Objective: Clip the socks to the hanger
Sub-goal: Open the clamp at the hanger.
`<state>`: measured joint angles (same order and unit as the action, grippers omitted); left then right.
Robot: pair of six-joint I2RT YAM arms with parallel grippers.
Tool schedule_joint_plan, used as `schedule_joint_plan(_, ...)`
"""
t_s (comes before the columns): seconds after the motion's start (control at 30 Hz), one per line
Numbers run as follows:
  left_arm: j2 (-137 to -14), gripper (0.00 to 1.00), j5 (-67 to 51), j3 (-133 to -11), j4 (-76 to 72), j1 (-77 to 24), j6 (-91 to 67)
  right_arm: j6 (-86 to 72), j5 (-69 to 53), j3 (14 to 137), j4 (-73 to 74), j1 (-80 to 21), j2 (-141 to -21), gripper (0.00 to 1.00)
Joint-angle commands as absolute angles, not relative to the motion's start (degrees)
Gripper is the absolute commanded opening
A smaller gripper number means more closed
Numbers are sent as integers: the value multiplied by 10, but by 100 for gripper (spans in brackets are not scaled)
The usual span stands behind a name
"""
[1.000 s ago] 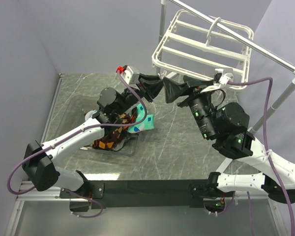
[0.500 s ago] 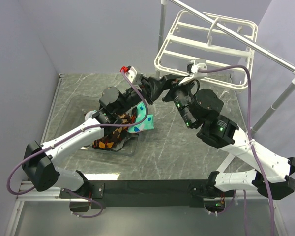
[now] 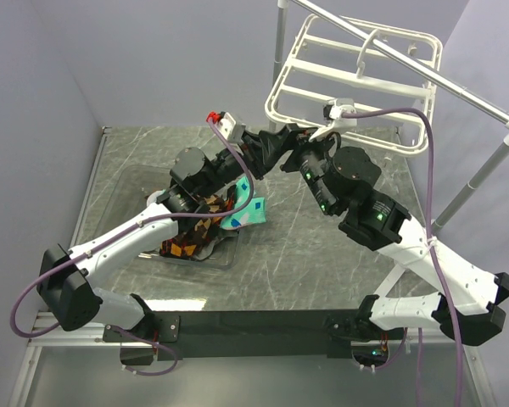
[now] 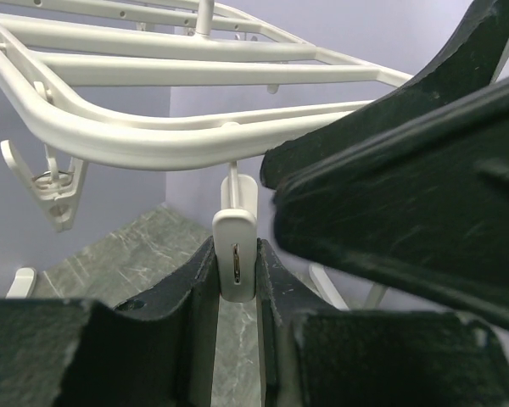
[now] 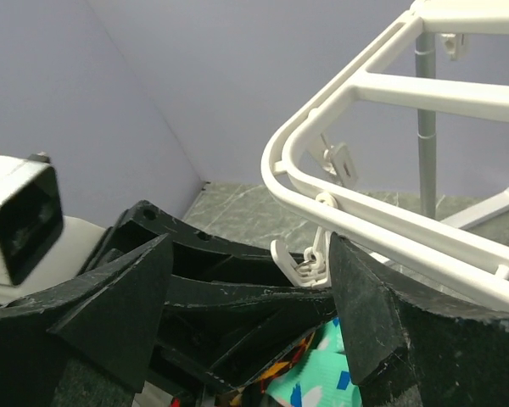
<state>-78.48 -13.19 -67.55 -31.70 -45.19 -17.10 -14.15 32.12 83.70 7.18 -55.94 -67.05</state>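
Observation:
The white hanger (image 3: 354,91) hangs from the pole at the back right. A small white clip (image 4: 236,253) hangs from the hanger's (image 4: 153,144) near rim, and my left gripper (image 4: 236,263) is shut on it, one jaw pressed to each side. My right gripper (image 5: 253,246) is open and straddles the left gripper's fingers just under the hanger (image 5: 365,216), at that same clip. From above, the left gripper (image 3: 280,146) and the right gripper (image 3: 299,153) meet tip to tip. A mint-green sock (image 3: 248,206) and argyle socks (image 3: 191,237) lie heaped below. Neither gripper holds a sock.
The socks rest in a shallow clear tray (image 3: 136,191) on the grey marbled table. A silver pole stand (image 3: 483,170) rises at the right and its upright (image 3: 281,34) at the back. Lilac walls close in the left and the back.
My right arm has swung left and forward until its fingers straddle the left gripper, and its jaws have narrowed a little. The hanger has shifted slightly. The left gripper stays shut on the clip.

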Motion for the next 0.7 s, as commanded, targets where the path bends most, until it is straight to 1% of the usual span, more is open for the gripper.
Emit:
schedule_joint_plan(0.0,-757,16,-154,-700,-323,-453,-180,-155,330,869,90,-546,-681,80)
schedule_joint_plan(0.27,-748,16,-159,-693,-326,-451,-187,-163,333,852,85,-537,-678,78)
schedule_joint_plan(0.47,-747,16,-164,-691,-330,-452,-185,-157,326,855,69,-536,-686,69)
schedule_joint_plan(0.5,-747,16,-163,-691,-328,-452,-184,-157,326,857,64,-535,-689,65)
schedule_joint_plan(0.6,-745,16,-160,-689,-329,-452,-183,-157,324,860,57,-536,-698,63)
schedule_joint_plan(0.67,-744,16,-162,-690,-327,-452,-182,-156,323,864,53,-535,-705,58)
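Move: The clamp hanging from the hanger's near-left corner is already in the left fingers, its middle only about 1 cm above that hand point. From the open right gripper, the clamp lies roughly 3 cm ahead, neither left nor right, and 2 cm down. The rail corner is right over the clamp, some 4 cm above it; a second clamp hangs about 12 cm farther out beyond the first, some 2 cm higher than it. Ease the right gripper down and forward about 2 cm in all, beneath the rail, until its fingers straddle the clamp's upper arms from both sides. Then close them partway, creeping on forward slightly. Keep the left pinch on the clamp's lower end while that hand lifts about 1 cm, drifting slightly back and left. ##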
